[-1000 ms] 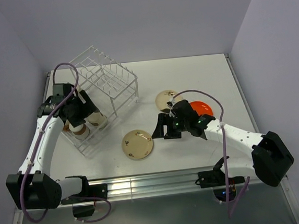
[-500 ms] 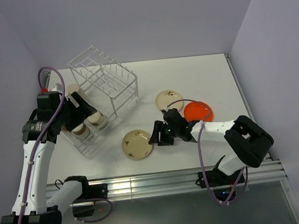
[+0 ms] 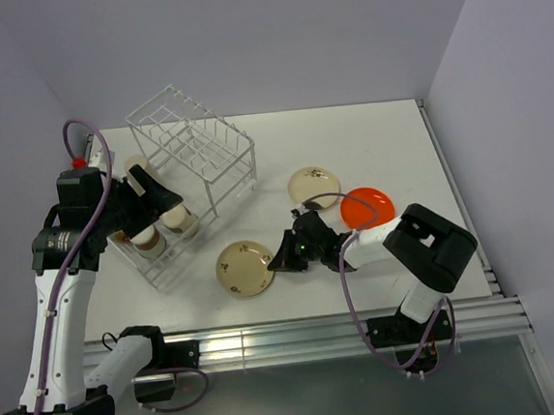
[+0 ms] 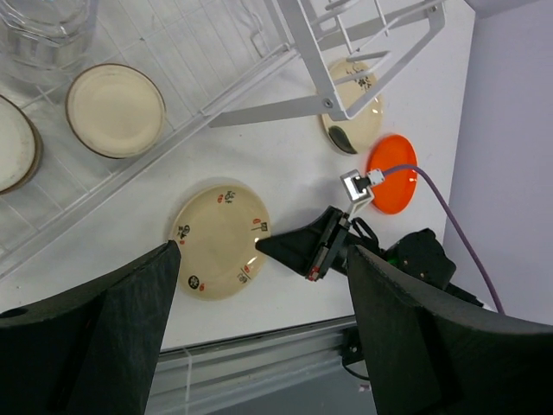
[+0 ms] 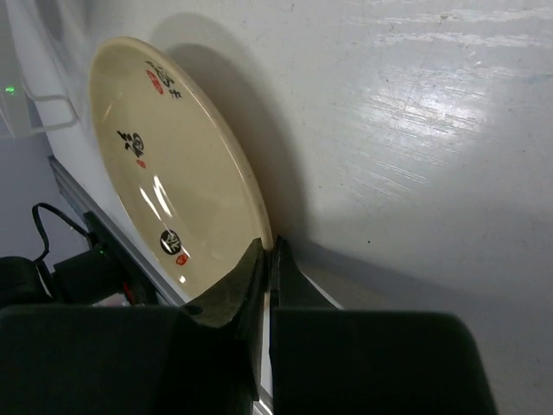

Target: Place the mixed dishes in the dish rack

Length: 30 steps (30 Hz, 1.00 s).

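A cream plate with brown motifs [image 3: 242, 269] lies at the table's front middle. My right gripper [image 3: 283, 255] is shut on its right rim. In the right wrist view the plate [image 5: 173, 199] tilts up with a shadow beneath, its edge pinched at the gripper [image 5: 270, 246]. A second cream plate [image 3: 312, 185] and an orange plate [image 3: 366, 205] lie to the right. The white wire dish rack [image 3: 194, 142] stands back left. Its low tray holds beige cups [image 3: 147, 240] and a clear glass [image 4: 47, 26]. My left gripper [image 3: 160, 200] hangs open and empty above that tray.
The right arm's cable [image 3: 362, 287] loops over the table near the orange plate. A metal rail [image 3: 269, 339] runs along the near edge. Grey walls close in on the left, back and right.
My right gripper moved left to the front cream plate and shut on its rim, nudging the plate slightly left. My left arm lifted up from the cups in the tray.
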### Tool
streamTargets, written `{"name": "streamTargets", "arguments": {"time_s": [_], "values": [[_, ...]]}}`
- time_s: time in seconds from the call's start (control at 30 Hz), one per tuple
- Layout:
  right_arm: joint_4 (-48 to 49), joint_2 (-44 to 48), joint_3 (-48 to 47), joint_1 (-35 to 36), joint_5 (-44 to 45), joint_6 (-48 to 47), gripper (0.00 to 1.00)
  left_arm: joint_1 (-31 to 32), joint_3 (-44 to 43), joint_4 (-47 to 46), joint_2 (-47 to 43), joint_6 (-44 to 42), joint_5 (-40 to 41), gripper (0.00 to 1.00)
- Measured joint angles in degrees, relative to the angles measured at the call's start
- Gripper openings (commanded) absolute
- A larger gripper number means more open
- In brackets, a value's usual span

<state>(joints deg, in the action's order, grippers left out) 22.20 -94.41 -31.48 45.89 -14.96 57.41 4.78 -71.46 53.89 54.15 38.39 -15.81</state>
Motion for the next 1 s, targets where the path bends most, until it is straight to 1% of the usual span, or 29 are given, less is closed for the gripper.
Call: {"name": "streamTargets", "arguments": {"time_s": [0.1,0.2,0.3,0.43,0.5,0.63,0.7,0.83,1.0], "values": [[1.68,0.33,1.07,0.17,0.52,0.24,0.0,0.0,0.0,-0.11,0.0,-0.02,-1.97,0.82],[-0.48,3.08,1.88,0.37,2.19,-0.72,0.0,0.42,0.11,-1.33,0.0,-0.04,-5.68,0.81],[-7.19,9.25,1.86,0.42,4.33,-3.28,0.0,2.67,1.6,-4.46,-0.44,0.07,-9.97,0.82],[-20.5,18.53,-2.84,0.42,6.25,-7.5,0.0,10.38,5.05,-9.6,-1.18,0.76,-12.7,0.82],[-25.31,22.14,-6.93,0.42,6.56,-9.25,0.0,13.9,6.32,-11.76,-1.11,1.36,-13.09,0.82],[-31.34,28.46,-14.34,0.42,6.54,-11.65,0.0,19.37,8.61,-14.95,-0.9,1.81,-12.9,0.82],[-33.51,31.01,-16.33,0.42,6.43,-12.37,0.0,20.33,9.07,-15.54,-0.87,1.77,-12.7,0.81],[-37.29,34.91,-16.98,0.42,5.42,-12.98,0.0,20.9,8.76,-15.41,-0.76,1.25,-10.71,0.8],[-42.01,36.46,-17.05,0.42,3.89,-13.64,0.0,21.27,6.36,-12.59,-0.33,-0.37,-6.69,0.8]]}}
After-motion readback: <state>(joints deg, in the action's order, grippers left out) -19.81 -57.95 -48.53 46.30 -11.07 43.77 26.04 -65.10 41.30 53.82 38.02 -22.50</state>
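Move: The plate, its rim already pinched by the right hand, has its middle about 7 cm to that hand's left, level with it fore and aft and in height. From the right hand, the dish rack's middle is some 22 cm left, 18 cm ahead and 10 cm up, and the nearest racked cup about 20 cm left and 11 cm ahead. From the left hand, the plate lies roughly 13 cm right, 4 cm back and 28 cm below, and that cup 8 cm ahead, 24 cm below. The plate is raised by its right rim in the right hand's kept pinch, almost straight up about 20 cm with a small drift to the right, its forward side tipping up some 20 degrees. Meanwhile the left hand, fingers still wide open, swings right and a little back over the rack's near side towards the plate, turning clockwise, and stops short of touching. ##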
